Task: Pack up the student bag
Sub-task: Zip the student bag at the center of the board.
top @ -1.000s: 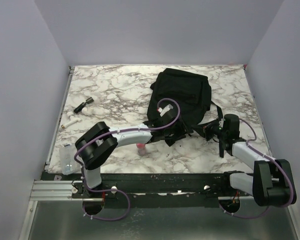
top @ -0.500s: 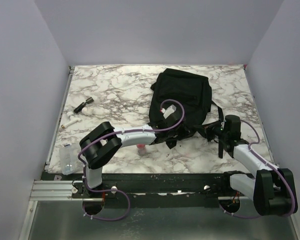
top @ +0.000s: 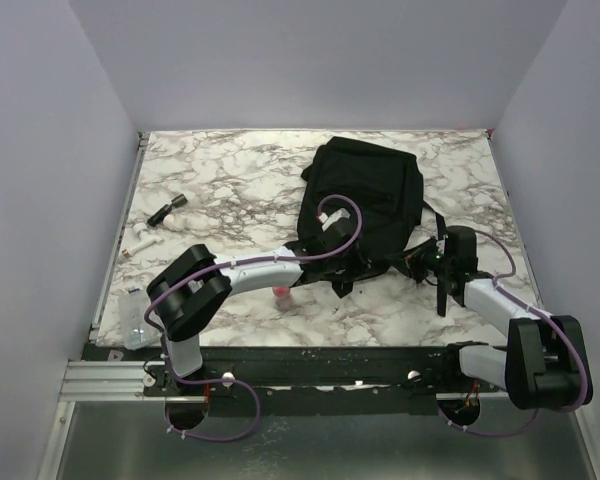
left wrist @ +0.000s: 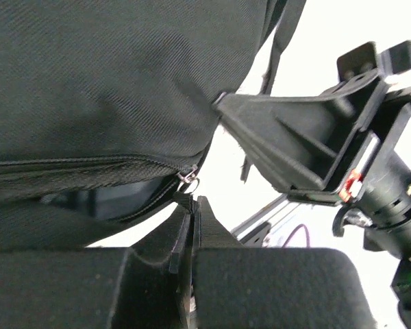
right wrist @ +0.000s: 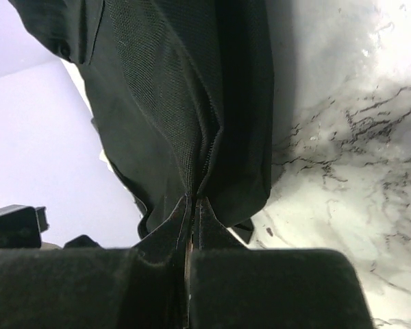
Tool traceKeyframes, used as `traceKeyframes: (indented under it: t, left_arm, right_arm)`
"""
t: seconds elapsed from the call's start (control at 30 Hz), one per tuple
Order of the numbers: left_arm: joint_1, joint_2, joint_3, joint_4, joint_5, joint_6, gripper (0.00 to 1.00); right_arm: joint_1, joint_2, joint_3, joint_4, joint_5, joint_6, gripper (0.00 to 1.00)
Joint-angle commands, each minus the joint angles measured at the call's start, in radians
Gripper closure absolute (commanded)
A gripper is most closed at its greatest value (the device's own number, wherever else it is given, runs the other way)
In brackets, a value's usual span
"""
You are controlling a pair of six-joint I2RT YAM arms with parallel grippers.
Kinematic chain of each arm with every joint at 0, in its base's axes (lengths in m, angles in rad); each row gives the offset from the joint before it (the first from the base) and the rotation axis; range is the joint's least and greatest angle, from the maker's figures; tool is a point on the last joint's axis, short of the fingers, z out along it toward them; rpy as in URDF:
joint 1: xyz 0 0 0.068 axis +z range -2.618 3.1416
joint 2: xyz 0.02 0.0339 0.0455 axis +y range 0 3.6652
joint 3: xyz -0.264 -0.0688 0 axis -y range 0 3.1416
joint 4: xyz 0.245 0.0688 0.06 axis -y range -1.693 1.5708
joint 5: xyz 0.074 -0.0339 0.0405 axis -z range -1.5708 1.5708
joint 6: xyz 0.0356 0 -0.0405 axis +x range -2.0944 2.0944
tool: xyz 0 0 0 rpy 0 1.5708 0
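The student bag (top: 365,195), a black fabric backpack, lies on the marble table right of centre, with its straps trailing toward the right arm. In the left wrist view its zip (left wrist: 89,168) runs across and gapes a little, dark inside. My left gripper (left wrist: 192,203) is shut on the black zip pull tab just below the metal slider ring (left wrist: 190,179), at the bag's near edge (top: 360,264). My right gripper (right wrist: 193,200) is shut on the bag's fabric at a zip seam, on the bag's near right corner (top: 413,262). Its fingers (left wrist: 308,147) also show in the left wrist view.
A small pink object (top: 282,296) sits on the table under the left arm. At the far left lie a black marker-like item (top: 165,212), a white piece (top: 140,240) and a clear plastic box (top: 135,318). Grey walls close in the table.
My left gripper has gone from open to shut at the bag's near edge. The left forearm shifted slightly. The right gripper has stayed shut on the fabric.
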Motion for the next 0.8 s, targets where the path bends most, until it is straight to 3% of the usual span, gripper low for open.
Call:
traceKeyframes:
  t: [0.0,0.13,0.27,0.5,0.53,0.6,0.63,0.7,0.77]
  left_arm:
    - [0.031,-0.045,0.052,-0.248,0.108,0.162,1.00]
    - [0.054,-0.094,0.001,-0.307,0.052,0.309,1.00]
    - [0.111,-0.071,0.027,-0.374,0.087,0.441,1.00]
    - [0.119,0.002,0.146,-0.365,0.376,0.537,1.00]
    - [0.112,0.007,0.155,-0.336,0.419,0.524,1.00]
    - [0.098,0.027,0.184,-0.278,0.515,0.483,1.00]
    - [0.093,0.036,0.199,-0.252,0.548,0.463,1.00]
    - [0.078,0.055,0.233,-0.227,0.577,0.442,1.00]
    - [0.063,0.085,0.269,-0.214,0.603,0.429,1.00]
  right_arm:
    - [-0.034,0.045,0.048,-0.049,0.008,-0.166,1.00]
    - [-0.119,0.082,0.085,-0.090,-0.044,-0.261,1.00]
    - [-0.143,0.089,0.168,-0.187,-0.002,-0.423,1.00]
    - [-0.141,0.161,0.338,-0.382,0.154,-0.666,0.99]
    - [-0.138,0.143,0.326,-0.377,0.156,-0.657,0.94]
    - [-0.122,0.100,0.308,-0.405,0.116,-0.635,0.67]
    - [-0.119,0.083,0.298,-0.423,0.075,-0.617,0.59]
    - [-0.112,0.030,0.262,-0.441,-0.006,-0.550,0.46]
    - [-0.112,-0.029,0.197,-0.396,-0.080,-0.421,0.40]
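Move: The zipper slider hangs on the short cord already pinched in the left fingers, about 2 cm ahead and 1 cm right of them; the bag's bottom tab lies roughly 5 cm left and 6 cm back from the left hand, the pink-capped bottle some 19 cm left and 8 cm back. The right fingers still pinch the bag's side edge, with the slider about 5 cm left and 1 cm back of them; the loose strap lies some 10 cm right and 5 cm back from the right hand. The slider's cord stays pinched while the left hand draws it about 5 cm left, dipping slightly, then swings back right some 4 cm, rising and easing back as the wrist turns clockwise about 30 degrees. The bag's side edge is let go by the right hand, which shifts about 5 cm right and a little forward and up, tilts its left side down, and opens only at the end. ##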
